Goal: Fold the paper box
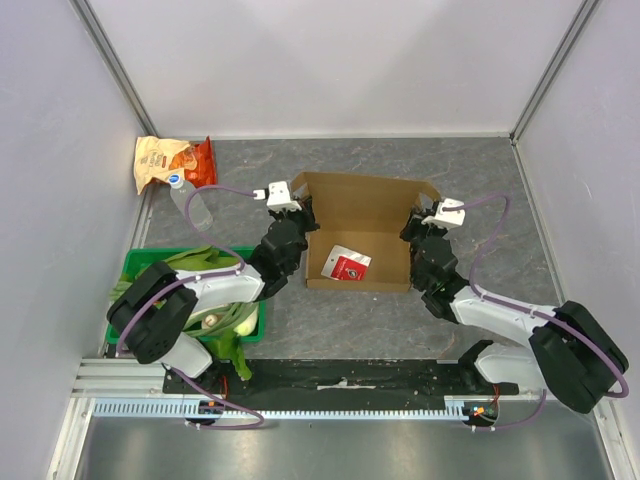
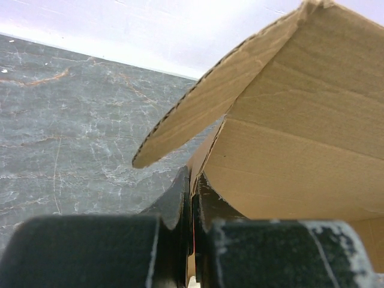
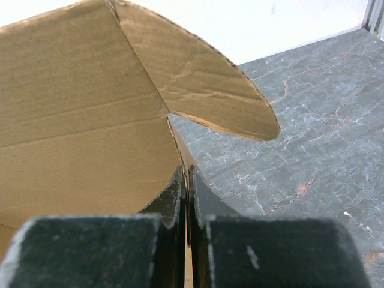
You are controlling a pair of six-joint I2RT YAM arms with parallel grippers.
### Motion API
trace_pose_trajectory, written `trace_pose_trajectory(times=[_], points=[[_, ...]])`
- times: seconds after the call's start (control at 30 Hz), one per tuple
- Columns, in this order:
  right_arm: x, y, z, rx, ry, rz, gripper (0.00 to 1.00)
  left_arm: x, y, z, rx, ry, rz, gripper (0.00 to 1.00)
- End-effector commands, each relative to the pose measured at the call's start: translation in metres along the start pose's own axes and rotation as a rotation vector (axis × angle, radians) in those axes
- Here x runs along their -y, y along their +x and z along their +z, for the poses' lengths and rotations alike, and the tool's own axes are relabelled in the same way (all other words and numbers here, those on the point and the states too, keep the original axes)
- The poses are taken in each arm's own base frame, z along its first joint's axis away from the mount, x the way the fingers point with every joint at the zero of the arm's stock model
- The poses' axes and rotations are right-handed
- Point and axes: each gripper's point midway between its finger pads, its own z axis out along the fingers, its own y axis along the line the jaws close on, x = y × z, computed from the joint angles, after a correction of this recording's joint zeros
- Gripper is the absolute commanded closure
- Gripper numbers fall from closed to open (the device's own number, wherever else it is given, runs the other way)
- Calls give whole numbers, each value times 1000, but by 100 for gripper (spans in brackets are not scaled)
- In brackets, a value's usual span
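The paper box (image 1: 365,205) is plain brown cardboard, lying open in the middle of the table with its back wall and both side walls raised. My left gripper (image 1: 303,216) is shut on the box's left side wall. In the left wrist view that gripper (image 2: 193,180) pinches the wall's thin edge, and a rounded flap of the box (image 2: 198,102) curves out above it. My right gripper (image 1: 415,226) is shut on the right side wall. In the right wrist view this gripper (image 3: 185,177) clamps the wall edge, with the box's inner face (image 3: 78,120) to its left.
A white card with a red packet (image 1: 348,266) lies inside the box. A green crate (image 1: 140,262) with leafy vegetables sits at the near left. An orange-and-tan snack bag (image 1: 165,160) and a clear bottle (image 1: 195,205) lie in the far left corner. Walls enclose the table.
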Motion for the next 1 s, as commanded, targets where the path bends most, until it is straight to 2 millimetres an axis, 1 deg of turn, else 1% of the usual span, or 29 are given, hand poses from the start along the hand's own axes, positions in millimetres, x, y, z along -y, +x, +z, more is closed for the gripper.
trace_pose_trajectory(times=[0.0, 0.1, 0.17, 0.2, 0.27, 0.3, 0.47, 0.57, 0.6, 0.63, 0.67, 0.73, 0.77, 0.83, 0.87, 0.9, 0.93, 0.97], points=[[3, -10, -6, 58, 10, 73, 100, -6, 11, -4, 4, -40, -86, 98], [2, -5, -11, 52, -13, 51, 100, -7, 17, -6, -15, -46, -129, 98], [2, -5, -14, 55, -31, 43, 100, -4, 19, -9, -11, -22, -130, 98], [3, -2, -16, 45, -44, 18, 99, -5, 19, -10, -9, -23, -122, 98], [0, -3, -19, 44, -81, 5, 98, -10, 25, -12, -19, -29, -116, 98], [1, 1, -20, 30, -87, -14, 97, -10, 25, -14, -18, -28, -123, 98], [-2, 6, -26, 10, -136, -56, 96, -11, 36, -18, -44, -16, -132, 98], [2, 12, -30, -12, -141, -75, 92, -16, 43, -23, -53, -17, -121, 98], [4, 16, -32, -21, -142, -84, 89, -18, 44, -24, -54, -17, -115, 98], [7, 14, -34, -20, -139, -82, 86, -21, 45, -27, -47, -13, -99, 98], [11, 19, -36, -34, -132, -92, 85, -21, 46, -28, -50, -1, -87, 98], [15, 18, -39, -33, -124, -82, 79, -25, 49, -32, -47, 13, -58, 98], [17, 23, -41, -50, -120, -82, 76, -26, 52, -33, -50, 19, -49, 98], [18, 23, -42, -64, -119, -71, 66, -30, 56, -36, -51, 22, -32, 98], [19, 29, -43, -113, -108, -96, 60, -30, 55, -37, -44, 28, -34, 98], [17, 32, -45, -143, -108, -75, 47, -31, 56, -37, -44, 27, -31, 98], [17, 32, -47, -166, -102, -56, 42, -34, 60, -39, -52, 24, -23, 98], [22, 43, -53, -269, -75, -104, 39, -33, 58, -39, -44, 27, -22, 98]])
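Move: My hands already pinch the lid's two side flaps, and the lid is headed back and down for the box's front wall. That wall's middle lies about 17 cm back, 10 cm right and 12 cm below my left hand, and 15 cm back, 12 cm left and 12 cm below my right. The red-and-white card in the box is 13 cm back and 8 cm right of my left hand, some 14 cm down. I draw the lid back towards myself by both side flaps. My left hand keeps its pinch, going back 2 to 3 cm and slightly down while rolling some 10 degrees, left side down. My right hand goes back about 4 cm; on the way it opens to roughly half, letting go of its flap, then sinks about 3 cm beside it and turns a little counter-clockwise. ##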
